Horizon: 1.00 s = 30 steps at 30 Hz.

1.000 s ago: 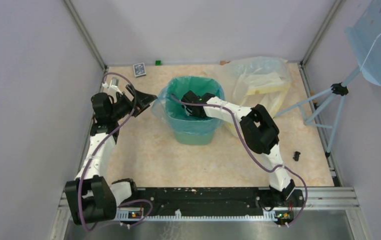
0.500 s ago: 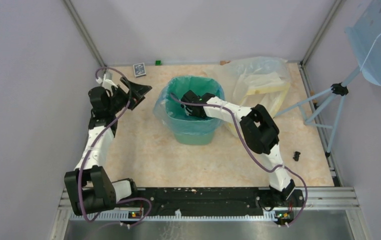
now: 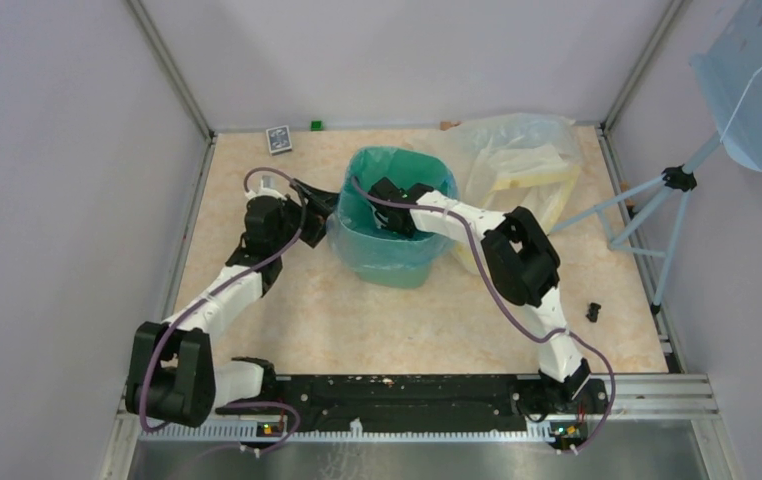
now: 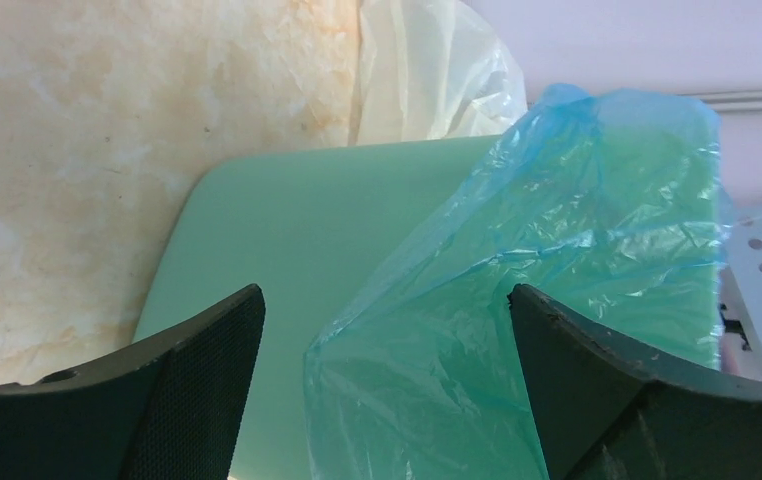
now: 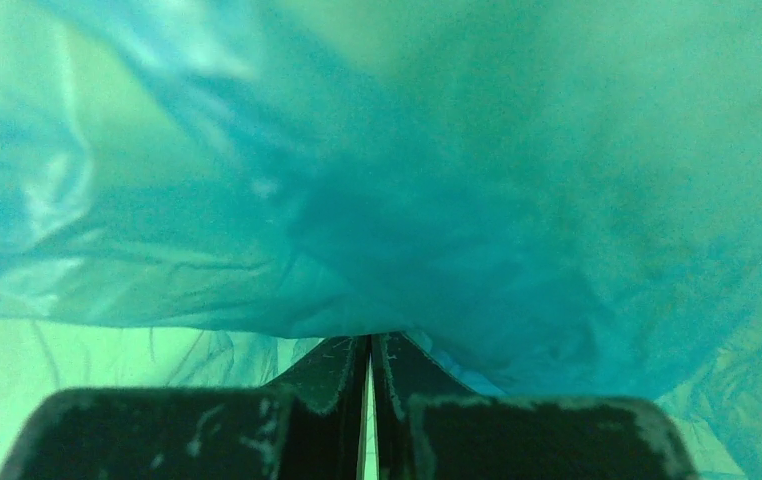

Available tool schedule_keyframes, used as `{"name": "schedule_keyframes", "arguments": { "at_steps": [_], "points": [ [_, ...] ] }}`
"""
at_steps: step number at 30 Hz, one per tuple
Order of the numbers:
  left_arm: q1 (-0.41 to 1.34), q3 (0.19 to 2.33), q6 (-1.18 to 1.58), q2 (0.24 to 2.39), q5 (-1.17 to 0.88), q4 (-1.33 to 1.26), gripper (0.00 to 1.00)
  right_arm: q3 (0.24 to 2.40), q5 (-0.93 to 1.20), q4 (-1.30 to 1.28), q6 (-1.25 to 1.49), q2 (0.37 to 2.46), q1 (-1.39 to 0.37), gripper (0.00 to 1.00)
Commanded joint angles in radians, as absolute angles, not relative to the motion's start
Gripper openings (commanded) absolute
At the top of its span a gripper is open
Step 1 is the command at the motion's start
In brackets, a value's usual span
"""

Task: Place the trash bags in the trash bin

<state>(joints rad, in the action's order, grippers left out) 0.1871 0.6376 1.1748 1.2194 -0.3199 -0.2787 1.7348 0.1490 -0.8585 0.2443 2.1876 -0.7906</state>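
Observation:
The mint-green trash bin (image 3: 389, 266) stands mid-table with the translucent blue trash bag (image 3: 398, 160) lining it and folded over its rim. My left gripper (image 3: 323, 200) is open at the bin's left side. In the left wrist view the gripper (image 4: 385, 302) has the bag's hanging edge (image 4: 557, 250) between its spread fingers, against the bin wall (image 4: 287, 230). My right gripper (image 3: 384, 206) reaches down inside the bin. In the right wrist view it (image 5: 370, 342) is shut, tips against the blue film (image 5: 407, 200); nothing shows gripped.
A larger clear, yellow-banded bag (image 3: 519, 160) lies right behind the bin. A card box (image 3: 278, 139) and a green cube (image 3: 316, 125) sit at the back wall. A tripod with a perforated blue plate (image 3: 752, 80) stands right. A small black part (image 3: 593, 312) lies near it.
My left arm has moved down and a little closer to the bin's left side, its open gripper now around the bag's overhang. The overhang sits closer to the bin. The right arm has stayed put.

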Motion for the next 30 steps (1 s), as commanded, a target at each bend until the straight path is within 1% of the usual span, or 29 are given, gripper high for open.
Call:
{"name": "schedule_keyframes", "arguments": {
  "at_steps": [1,8,10,12,15,21,26,30],
  "points": [
    [0.265,0.631,1.127,1.256,-0.232,-0.293,0.98,1.730,0.147,-0.834,0.233,2.205,-0.796,0.00],
    [0.270,0.565,1.067,1.271,-0.170,-0.317,0.99,1.749,0.144,-0.839,0.241,2.178,-0.796,0.00],
    [0.268,0.587,1.020,1.249,-0.143,-0.261,0.99,1.751,0.136,-0.842,0.242,2.167,-0.796,0.00],
    [0.257,0.624,0.995,1.216,-0.098,-0.150,0.99,1.744,0.132,-0.840,0.246,2.138,-0.795,0.00],
    [0.199,0.660,0.964,1.153,-0.070,-0.012,0.99,1.741,0.112,-0.840,0.251,2.097,-0.796,0.00],
    [-0.082,0.660,0.955,1.043,-0.315,0.098,0.99,1.735,0.095,-0.845,0.258,2.070,-0.794,0.00],
    [-0.135,0.737,0.922,1.026,-0.408,0.236,0.99,1.735,0.103,-0.846,0.265,2.037,-0.795,0.00],
    [-0.155,0.778,0.913,1.055,-0.462,0.318,0.99,1.735,0.095,-0.855,0.267,2.002,-0.795,0.00]
  ]
}}
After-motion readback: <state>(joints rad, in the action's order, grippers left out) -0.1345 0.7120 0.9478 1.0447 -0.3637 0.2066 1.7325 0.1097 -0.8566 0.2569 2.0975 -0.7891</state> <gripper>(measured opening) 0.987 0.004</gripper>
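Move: The left gripper hangs wide open at the bin's left side. The left edge of the blue trash bag's rim is about 3 cm to its right, 3 cm ahead and slightly higher; the bin's middle is some 14 cm right, 2 cm back and 8 cm lower. The white bag lies about 38 cm right and 13 cm ahead. From the closed right gripper, deep inside the lined bin, that rim edge is roughly 10 cm left, 3 cm ahead and 18 cm up. Dip the left gripper about 5 cm with its far finger inside the bag's rim, then drag the rim some 11 cm left, away from the bin, rising about 4 cm and easing slightly back; keep the fingers open, and turn the hand a little counter-clockwise as its tips drop. As that pull gets going, lift the closed right gripper about 4 cm off its place deep in the bag. ##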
